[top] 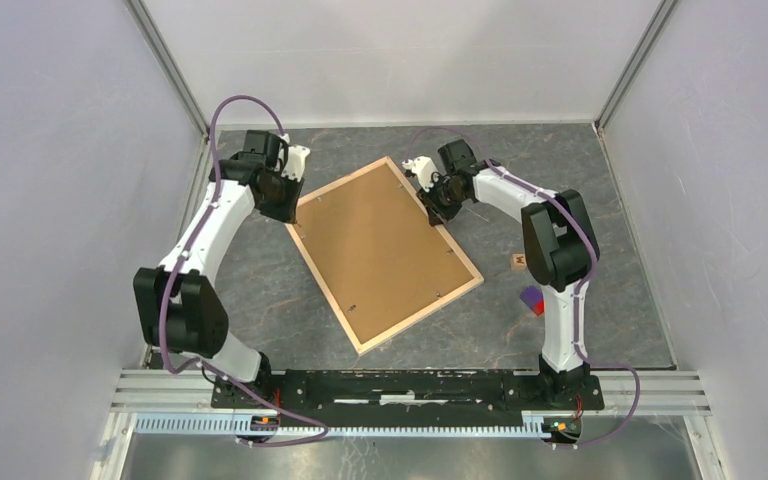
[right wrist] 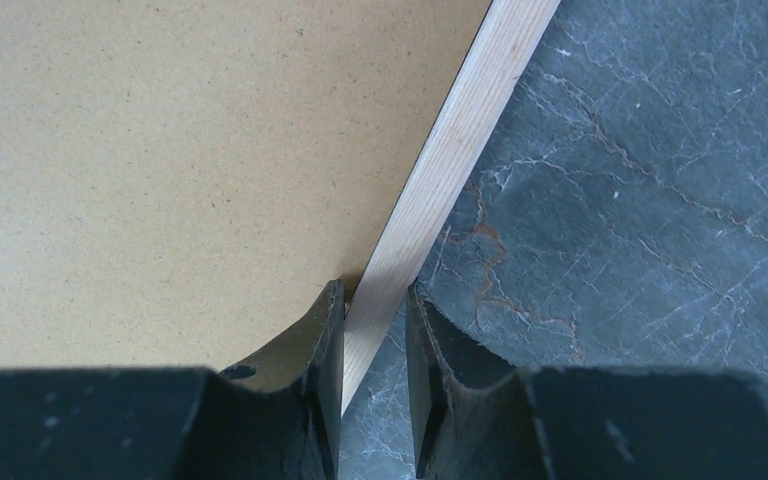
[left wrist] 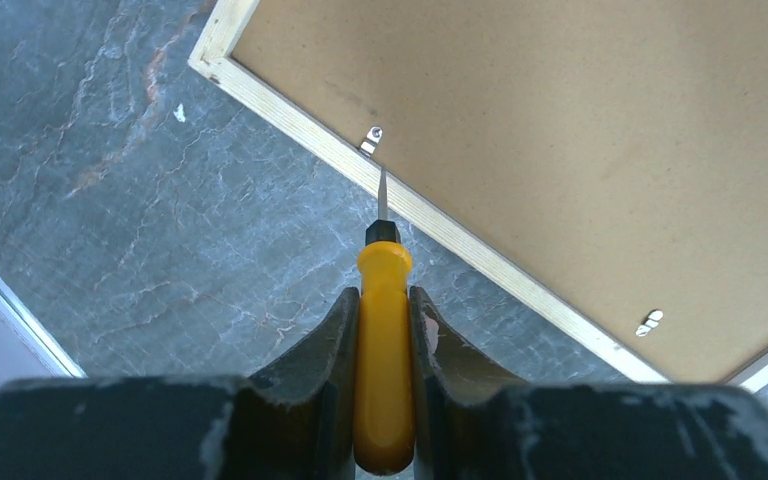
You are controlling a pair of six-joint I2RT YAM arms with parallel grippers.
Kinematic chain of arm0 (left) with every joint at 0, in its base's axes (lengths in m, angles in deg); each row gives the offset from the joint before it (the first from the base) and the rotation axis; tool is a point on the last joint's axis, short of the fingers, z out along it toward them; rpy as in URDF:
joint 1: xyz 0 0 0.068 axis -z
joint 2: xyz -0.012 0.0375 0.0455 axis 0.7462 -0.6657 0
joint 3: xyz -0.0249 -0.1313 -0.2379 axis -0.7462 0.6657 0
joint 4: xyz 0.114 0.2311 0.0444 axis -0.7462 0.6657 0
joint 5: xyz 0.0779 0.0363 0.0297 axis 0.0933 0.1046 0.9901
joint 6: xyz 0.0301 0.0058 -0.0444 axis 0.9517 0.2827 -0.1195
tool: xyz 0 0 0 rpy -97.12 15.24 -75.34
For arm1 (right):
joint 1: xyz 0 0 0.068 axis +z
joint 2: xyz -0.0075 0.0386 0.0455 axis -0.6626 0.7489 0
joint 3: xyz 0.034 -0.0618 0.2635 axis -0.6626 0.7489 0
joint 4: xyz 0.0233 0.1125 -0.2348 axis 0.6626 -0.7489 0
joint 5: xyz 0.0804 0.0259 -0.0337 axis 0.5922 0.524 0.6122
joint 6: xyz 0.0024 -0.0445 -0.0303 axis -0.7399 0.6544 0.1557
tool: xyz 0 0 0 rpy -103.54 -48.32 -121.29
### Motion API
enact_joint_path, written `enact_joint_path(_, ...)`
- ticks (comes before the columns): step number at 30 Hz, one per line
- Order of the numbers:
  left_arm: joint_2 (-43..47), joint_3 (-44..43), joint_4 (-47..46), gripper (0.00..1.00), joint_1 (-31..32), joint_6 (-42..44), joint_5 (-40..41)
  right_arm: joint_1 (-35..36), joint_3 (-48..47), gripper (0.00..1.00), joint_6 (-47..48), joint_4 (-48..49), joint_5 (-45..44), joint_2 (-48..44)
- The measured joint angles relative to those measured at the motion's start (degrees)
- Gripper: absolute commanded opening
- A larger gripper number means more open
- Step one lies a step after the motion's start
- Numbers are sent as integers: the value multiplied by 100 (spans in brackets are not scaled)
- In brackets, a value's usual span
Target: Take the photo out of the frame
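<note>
The frame lies face down and skewed on the table, its pale wood rim around the brown backing panel. The photo is hidden under that panel. My left gripper is at the frame's far left corner, shut on a yellow-handled screwdriver. The screwdriver's blade tip hovers over the rim near a small metal clip. A second clip sits further along the same side. My right gripper straddles the rim of the far right side, one finger over the panel, one over the table, closed on the wood.
A small purple and red object and a small wooden piece lie on the dark marbled table to the right of the frame. Grey walls enclose the table on three sides.
</note>
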Motion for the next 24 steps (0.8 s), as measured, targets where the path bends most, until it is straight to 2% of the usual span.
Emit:
enact_joint_path(8, -619, -87, 240, 2, 0, 439, -120, 0, 256, 0, -96, 256, -2, -138)
enact_joint_path(24, -1147, -229, 258, 2, 0, 494, -105, 0, 376, 0, -138, 345, 2, -201)
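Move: The metal clip that the left hand's screwdriver is going for lies about 3 cm ahead of the left hand, 1 cm to its right and some 14 cm below. Also from that hand, the frame's left corner is about 9 cm ahead and 3 cm left, and the second clip on the same rail some 12 cm back and 13 cm right, both equally low. From the right hand, the first clip lies about 30 cm left and 5 cm back, almost level. The right fingers keep their pinch on the frame's right rail and stay almost in place. The left hand, still gripping the yellow screwdriver, sinks about 5.5 cm nearly straight down, quickly at first and then slower, tipping roughly 10 degrees so the blade points more steeply down, and brings the tip towards the clip at the rail's inner edge. Whether the tip touches can't be seen. ##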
